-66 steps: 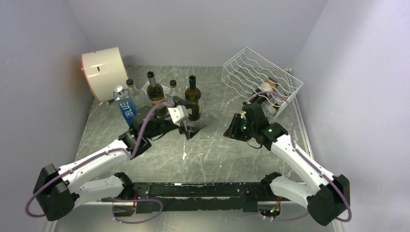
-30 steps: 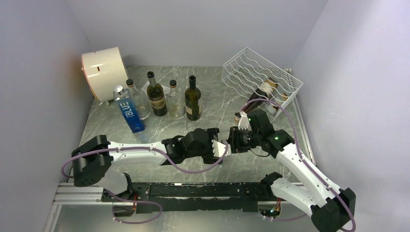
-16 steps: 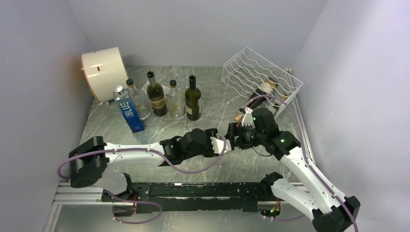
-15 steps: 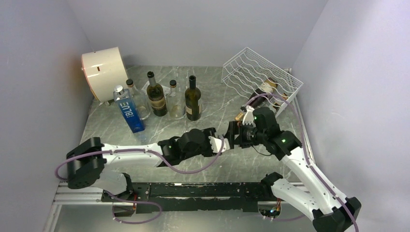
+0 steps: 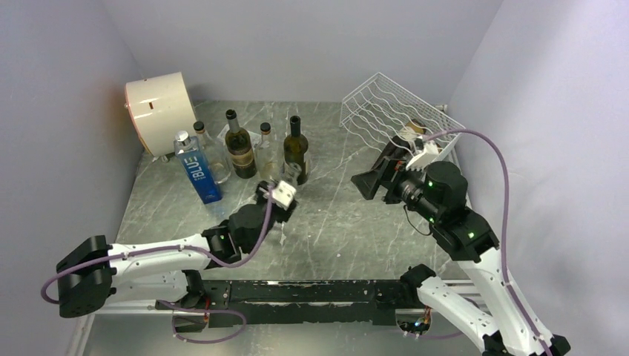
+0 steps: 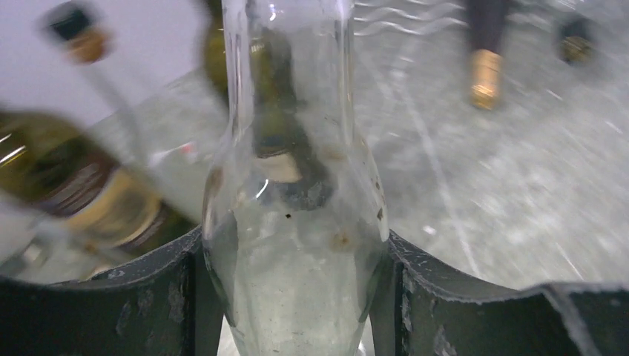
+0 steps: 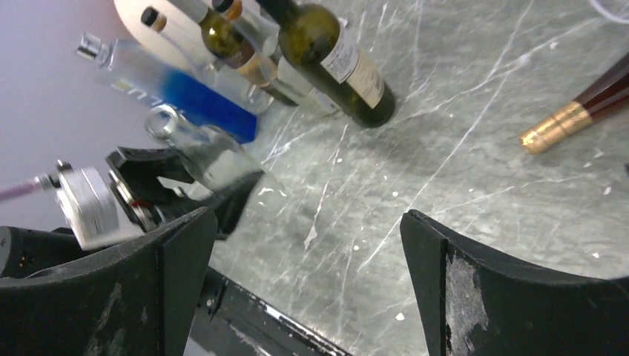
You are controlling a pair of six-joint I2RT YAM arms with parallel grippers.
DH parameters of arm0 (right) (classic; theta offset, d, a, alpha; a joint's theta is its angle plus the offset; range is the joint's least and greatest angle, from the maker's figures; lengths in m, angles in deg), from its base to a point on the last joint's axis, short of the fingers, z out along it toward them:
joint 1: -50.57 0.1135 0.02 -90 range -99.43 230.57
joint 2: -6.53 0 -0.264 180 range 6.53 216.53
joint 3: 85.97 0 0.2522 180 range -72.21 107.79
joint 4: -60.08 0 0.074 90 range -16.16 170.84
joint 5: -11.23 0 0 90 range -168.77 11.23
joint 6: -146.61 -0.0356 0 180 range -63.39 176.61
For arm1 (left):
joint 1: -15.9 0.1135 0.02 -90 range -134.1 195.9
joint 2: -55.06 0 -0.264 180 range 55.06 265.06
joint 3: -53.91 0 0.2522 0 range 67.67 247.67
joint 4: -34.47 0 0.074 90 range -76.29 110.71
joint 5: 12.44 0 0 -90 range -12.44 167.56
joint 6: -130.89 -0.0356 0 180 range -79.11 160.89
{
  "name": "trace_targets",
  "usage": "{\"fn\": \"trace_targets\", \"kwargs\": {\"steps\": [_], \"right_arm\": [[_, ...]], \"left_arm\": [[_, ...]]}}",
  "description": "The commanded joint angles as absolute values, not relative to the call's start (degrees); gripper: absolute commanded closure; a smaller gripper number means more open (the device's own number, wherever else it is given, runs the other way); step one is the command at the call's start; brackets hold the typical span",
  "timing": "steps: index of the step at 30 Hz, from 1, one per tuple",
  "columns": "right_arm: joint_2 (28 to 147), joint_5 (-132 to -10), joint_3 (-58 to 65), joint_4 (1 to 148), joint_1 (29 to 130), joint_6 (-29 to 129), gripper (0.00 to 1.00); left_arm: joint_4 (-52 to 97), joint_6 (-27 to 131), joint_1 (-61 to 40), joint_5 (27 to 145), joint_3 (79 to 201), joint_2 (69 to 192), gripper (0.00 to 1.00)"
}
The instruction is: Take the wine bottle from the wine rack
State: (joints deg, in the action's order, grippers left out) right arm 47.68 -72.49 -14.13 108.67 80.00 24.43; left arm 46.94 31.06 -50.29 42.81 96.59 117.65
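The white wire wine rack (image 5: 400,104) stands at the back right. A dark wine bottle (image 5: 410,132) lies in it, and its gold-foil neck (image 7: 552,130) sticks out over the table. My right gripper (image 5: 373,180) hovers just in front of the rack. In the right wrist view my right gripper (image 7: 308,219) is open, with only table between its fingers. My left gripper (image 5: 276,194) is left of centre, by the standing bottles. It is shut on a clear glass bottle (image 6: 297,282), which the right wrist view shows as the same clear bottle (image 7: 200,152), tilted.
A cream drum (image 5: 159,104) sits at the back left. In front of it stand a blue bottle (image 5: 196,170), two green wine bottles (image 5: 239,148) (image 5: 296,152) and two clear bottles (image 5: 265,141). Walls close in three sides.
The two grippers met at mid-table. The left one closed on the clear bottle and carried it left toward the standing bottles. The right one opened and drew back toward the rack.
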Motion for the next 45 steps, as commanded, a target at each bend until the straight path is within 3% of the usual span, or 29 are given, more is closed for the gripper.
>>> {"fn": "trace_targets", "kwargs": {"steps": [1, 6, 21, 31, 39, 45], "right_arm": [[45.2, -80.7, -15.2, 109.3, 80.0, 24.1, 0.0], [44.1, -81.0, -17.3, 110.5, 80.1, 22.8, 0.0], [44.2, -82.4, -16.0, 113.6, 80.1, 23.6, 0.0], [43.9, -83.0, -16.7, 114.0, 80.0, 23.3, 0.0], [44.1, -83.1, -17.9, 113.8, 80.1, 23.1, 0.0], [43.8, -82.6, -19.4, 113.1, 80.0, 22.6, 0.0]], "left_arm": [[56.1, 39.7, -43.8, 23.4, 96.4, 113.6, 0.93], [49.5, 52.4, -32.8, 21.9, 100.1, 115.6, 0.93], [124.6, 14.5, -28.3, 15.2, 92.4, 145.1, 0.93], [121.1, 21.0, -27.1, 18.7, 91.0, 148.9, 0.93], [88.1, 46.4, -20.5, 32.5, 89.0, 137.2, 0.93], [94.1, 44.7, -19.3, 35.4, 84.8, 136.9, 0.92]]}}
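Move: The left hand already holds a clear bottle. Its standing spot is about 12 cm ahead, 18 cm left, with the tabletop some 18 cm below. From this hand, the tan-labelled green bottle is 18 cm ahead and 15 left, the blue bottle 9 ahead and 24 left, another clear bottle 15 ahead and 7 left. From the open right hand, the gold-necked bottle is roughly 23 cm ahead, 7 right and 20 below. Keep the left grip on the clear bottle and sweep it left and forward, about 20 cm in all and mostly early on, turning some 45 degrees counter-clockwise and rolling it upright towards the gap beside the blue bottle; dip about 5 cm on arrival, then rise slightly. Ease the open right hand about 3 cm right and 4 down, turning slightly clockwise. ##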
